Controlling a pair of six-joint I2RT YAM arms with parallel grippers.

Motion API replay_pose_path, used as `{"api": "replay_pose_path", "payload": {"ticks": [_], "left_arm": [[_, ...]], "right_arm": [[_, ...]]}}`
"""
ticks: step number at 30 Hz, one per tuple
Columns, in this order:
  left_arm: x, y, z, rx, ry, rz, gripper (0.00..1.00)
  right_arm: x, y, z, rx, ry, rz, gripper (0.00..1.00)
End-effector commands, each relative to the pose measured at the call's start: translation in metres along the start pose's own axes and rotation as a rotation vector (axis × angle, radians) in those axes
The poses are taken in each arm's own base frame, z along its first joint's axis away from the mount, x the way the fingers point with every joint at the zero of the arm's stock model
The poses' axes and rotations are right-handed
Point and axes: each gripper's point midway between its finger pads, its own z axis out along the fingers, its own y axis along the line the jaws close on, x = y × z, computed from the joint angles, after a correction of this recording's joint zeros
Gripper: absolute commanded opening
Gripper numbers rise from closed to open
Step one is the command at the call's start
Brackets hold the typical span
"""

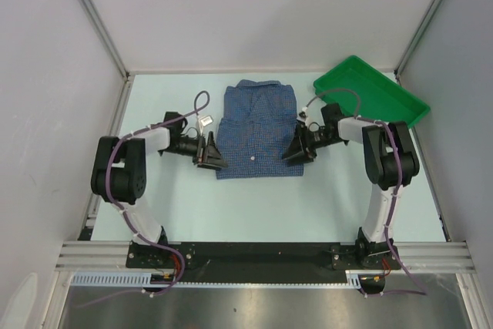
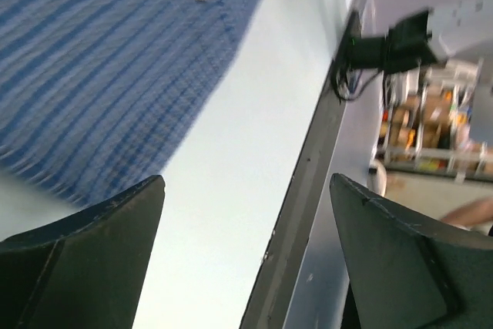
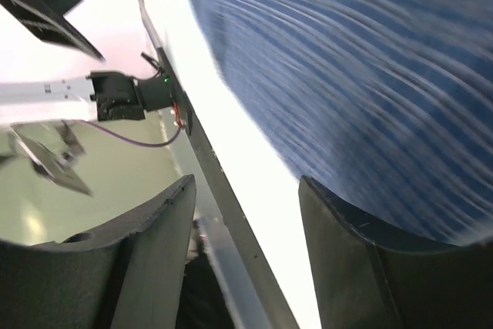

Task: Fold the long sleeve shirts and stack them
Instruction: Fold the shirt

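Observation:
The blue checked long sleeve shirt (image 1: pixel 258 129) lies folded into a rectangle in the middle of the table, collar at the far end. My left gripper (image 1: pixel 210 156) is at its near left edge and stands open, nothing between its fingers (image 2: pixel 100 236). In the left wrist view the shirt (image 2: pixel 100 67) fills the upper left, with a white button showing. My right gripper (image 1: pixel 297 150) is at the shirt's near right edge, open and empty. In the right wrist view the shirt (image 3: pixel 362 75) is blurred across the right side beyond the fingers (image 3: pixel 347 244).
A green plastic tray (image 1: pixel 373 94) sits at the back right corner, tilted against the wall. White walls close in the table on three sides. The black rail (image 1: pixel 254 256) with both arm bases runs along the near edge.

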Motion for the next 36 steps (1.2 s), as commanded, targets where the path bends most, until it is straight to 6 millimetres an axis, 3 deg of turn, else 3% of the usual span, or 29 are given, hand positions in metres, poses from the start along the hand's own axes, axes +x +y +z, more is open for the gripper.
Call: {"api": "replay_pose_path", "payload": {"ticks": [1,3,4,7,8,10,13,14,16,18,19,20,21,23,24,26,27,28,29,30,31,32,34,36], "left_arm": [[0.017,-0.025,0.023,0.054,0.111,0.165,0.93],[0.017,-0.014,0.036,0.026,0.113,0.081,0.93],[0.009,0.003,0.042,-0.022,0.08,0.099,0.92],[-0.002,0.036,0.047,-0.107,0.059,0.005,0.89],[-0.006,0.04,0.046,-0.118,0.05,0.008,0.88],[-0.015,0.039,0.036,-0.135,0.031,0.038,0.88],[-0.019,0.023,0.016,-0.177,0.061,0.238,0.86],[-0.022,0.025,0.008,-0.233,0.066,0.353,0.86],[-0.029,0.01,-0.009,-0.323,0.044,0.531,0.86],[-0.038,0.011,-0.012,-0.46,0.072,0.789,0.86],[-0.033,0.0,-0.015,-0.5,0.06,0.903,0.86],[-0.026,-0.009,0.0,-0.509,0.097,1.052,0.86],[-0.042,-0.013,-0.001,-0.61,0.052,1.175,0.85],[-0.021,-0.019,0.02,-0.626,0.095,1.344,0.84],[-0.034,-0.023,0.023,-0.685,0.045,1.409,0.84],[-0.018,-0.02,0.043,-0.683,0.089,1.476,0.81],[-0.025,-0.026,0.049,-0.696,0.05,1.511,0.79],[-0.02,-0.021,0.053,-0.713,0.07,1.524,0.79],[-0.01,-0.022,0.066,-0.695,0.101,1.577,0.78],[-0.01,-0.025,0.073,-0.694,0.087,1.619,0.78],[-0.003,-0.017,0.074,-0.721,0.121,1.643,0.77],[0.005,-0.02,0.084,-0.693,0.146,1.7,0.76],[0.007,-0.004,0.087,-0.749,0.187,1.722,0.74],[0.004,0.011,0.086,-0.817,0.222,1.744,0.7]], "right_arm": [[-0.014,0.047,0.019,-0.055,0.024,-0.196,0.61],[-0.017,0.036,0.028,-0.047,0.029,-0.168,0.58],[-0.022,0.027,0.03,-0.04,0.014,-0.166,0.57],[-0.025,-0.02,0.031,0.024,0.009,-0.089,0.5],[-0.021,-0.039,0.032,0.047,0.019,-0.047,0.47],[-0.018,-0.055,0.022,0.072,0.017,0.009,0.42],[-0.011,-0.042,0.009,0.074,0.043,-0.032,0.37],[-0.01,-0.032,0.008,0.066,0.05,-0.037,0.36],[-0.011,-0.005,0.0,0.028,0.048,-0.082,0.34],[-0.027,0.022,-0.004,0.008,0.02,-0.159,0.33],[-0.039,0.03,-0.002,0.002,-0.009,-0.2,0.33],[-0.051,0.039,-0.001,0.0,-0.035,-0.2,0.33],[-0.058,0.043,0.004,0.009,-0.046,-0.231,0.33],[-0.076,0.041,0.015,0.023,-0.072,-0.283,0.33],[-0.088,0.048,0.022,0.022,-0.08,-0.334,0.33],[-0.1,0.037,0.036,0.044,-0.076,-0.362,0.33],[-0.112,0.043,0.04,0.042,-0.088,-0.408,0.33],[-0.118,0.046,0.048,0.037,-0.089,-0.437,0.33],[-0.122,0.033,0.058,0.052,-0.078,-0.425,0.33],[-0.125,0.033,0.062,0.055,-0.075,-0.432,0.32],[-0.136,0.037,0.066,0.052,-0.096,-0.465,0.32],[-0.14,0.027,0.072,0.07,-0.095,-0.451,0.32],[-0.147,0.021,0.076,0.078,-0.103,-0.457,0.32],[-0.149,0.001,0.081,0.109,-0.098,-0.426,0.32]]}}
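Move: The left gripper hovers by the shirt's left side; the middle of the shirt's near edge lies about 9 cm to its right, 4 cm back and 5 cm below, the white button about 9 cm right and 1 cm ahead of this hand. From the right gripper, by the shirt's right side, the shirt's middle is roughly 12 cm ahead, 9 cm left and 4 cm down, and the collar some 27 cm ahead and 9 cm left. Dip the left gripper and draw it a little right, then lift it and swing it about 8 cm right of its start and down to the middle of the shirt's near edge, turning the fingers forward and steeper down, rolling them and narrowing them slightly. Dip the right gripper at the shirt's right side while narrowing its fingers to about half, then sweep it some 12 cm forward and 9 cm left over the shirt's middle, rising and sinking again. ##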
